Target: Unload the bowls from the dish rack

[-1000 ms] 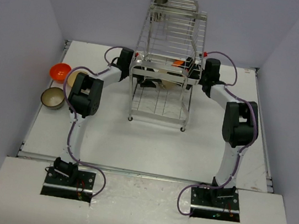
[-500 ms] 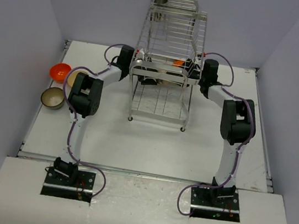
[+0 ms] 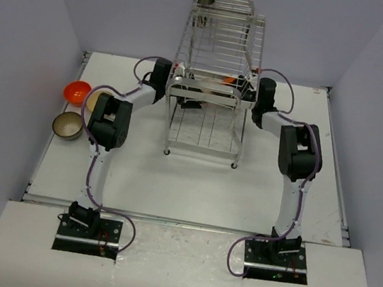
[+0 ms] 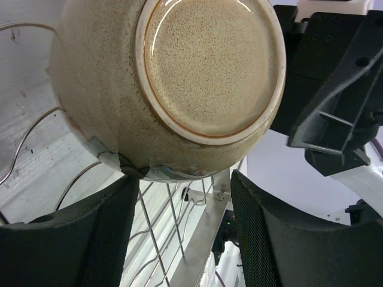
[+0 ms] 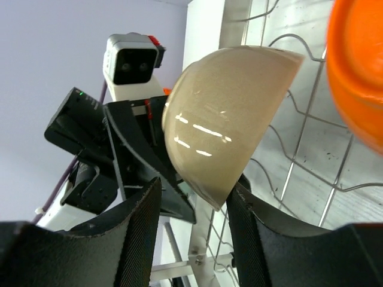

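Observation:
The tall wire dish rack (image 3: 204, 127) stands at the table's middle back. On its lower tier a cream-beige bowl (image 4: 209, 66) stands on edge, its foot facing my left wrist camera. My left gripper (image 4: 184, 179) is open just below it, touching nothing. From the other side my right gripper (image 5: 194, 185) has its jaws half narrowed around the bowl's (image 5: 230, 128) lower rim. The right pad (image 5: 263, 239) is at the rim and a gap is left at the left pad. An orange bowl (image 5: 359, 72) sits beside it in the rack.
On the table at the left lie an orange bowl (image 3: 77, 90), a brown-olive bowl (image 3: 68, 125) and a pale bowl (image 3: 92, 102) half hidden behind my left arm. Both grippers (image 3: 180, 85) (image 3: 247, 94) face each other through the rack's wires (image 4: 161, 233).
My right arm has pushed in toward the rack and its jaws have narrowed around the cream bowl's rim. The left arm has held its place, with its jaws a touch wider.

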Available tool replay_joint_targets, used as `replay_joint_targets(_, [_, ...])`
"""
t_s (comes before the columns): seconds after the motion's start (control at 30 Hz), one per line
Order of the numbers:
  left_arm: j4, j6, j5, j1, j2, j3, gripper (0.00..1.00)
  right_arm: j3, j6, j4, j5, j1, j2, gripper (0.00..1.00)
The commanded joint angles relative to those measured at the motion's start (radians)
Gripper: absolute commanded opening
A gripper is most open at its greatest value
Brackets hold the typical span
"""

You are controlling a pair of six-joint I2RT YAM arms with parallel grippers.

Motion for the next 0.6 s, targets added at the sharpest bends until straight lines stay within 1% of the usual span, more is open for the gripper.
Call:
replay_joint_targets(0.0, [0.05, -0.022, 0.021, -0.001, 0.003, 0.026, 0.63, 0.019, 0.061, 0.103, 0.021, 0.012, 0.031, 0.48])
replay_joint_targets(0.03, [0.055, -0.025, 0.024, -0.001, 0.005, 0.027, 0.64, 0.015, 0.066, 0.111, 0.03, 0.015, 0.032, 0.48])
replay_joint_targets(0.1, [0.057, -0.025, 0.024, -0.001, 0.005, 0.026, 0.64, 0.014, 0.089, 0.128, 0.047, 0.017, 0.046, 0.43])
replay_joint_targets(0.13, [0.057, -0.025, 0.024, -0.001, 0.003, 0.024, 0.63, 0.009, 0.11, 0.143, 0.053, 0.018, 0.052, 0.37])
replay_joint_targets(0.17, [0.058, -0.025, 0.024, -0.001, 0.0, 0.023, 0.63, 0.011, 0.124, 0.159, 0.056, 0.018, 0.06, 0.33])
replay_joint_targets(0.2, [0.061, -0.025, 0.024, -0.001, 0.0, 0.017, 0.63, 0.011, 0.138, 0.194, 0.055, 0.02, 0.08, 0.27])
replay_joint_targets(0.23, [0.064, -0.025, 0.026, -0.001, -0.003, 0.012, 0.63, 0.012, 0.156, 0.208, 0.059, 0.023, 0.086, 0.13])
replay_joint_targets(0.3, [0.067, -0.025, 0.027, 0.001, -0.006, 0.001, 0.63, 0.025, 0.166, 0.235, 0.062, 0.029, 0.109, 0.0])
replay_joint_targets(0.4, [0.073, -0.023, 0.026, 0.004, -0.014, -0.012, 0.63, 0.058, 0.224, 0.303, 0.049, 0.033, 0.156, 0.0])
replay_joint_targets(0.57, [0.072, -0.01, 0.012, 0.012, -0.029, -0.034, 0.63, 0.088, 0.242, 0.298, 0.049, 0.035, 0.179, 0.0])
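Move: The beige bowl hangs tilted between the two hands in the rack. From the right hand its middle lies some 6 cm left, 3 cm ahead and 1 cm lower; from the waiting left hand it is about 6 cm right, 5 cm ahead and 2 cm higher. The orange bowl sits close by, roughly 8 cm ahead of the right hand, 2 cm left and 6 cm below it. Closing from half open to fully shut beside the beige bowl's near rim, the right fingers have nothing visible between them. The right hand dips, comes back up, then sinks again to about 3 cm lower, working 2 cm left and 2 cm forward towards the left hand, rolling and tipping its fingertips up a little. The left hand stays put, its fingers still open by the bowl's edge. ##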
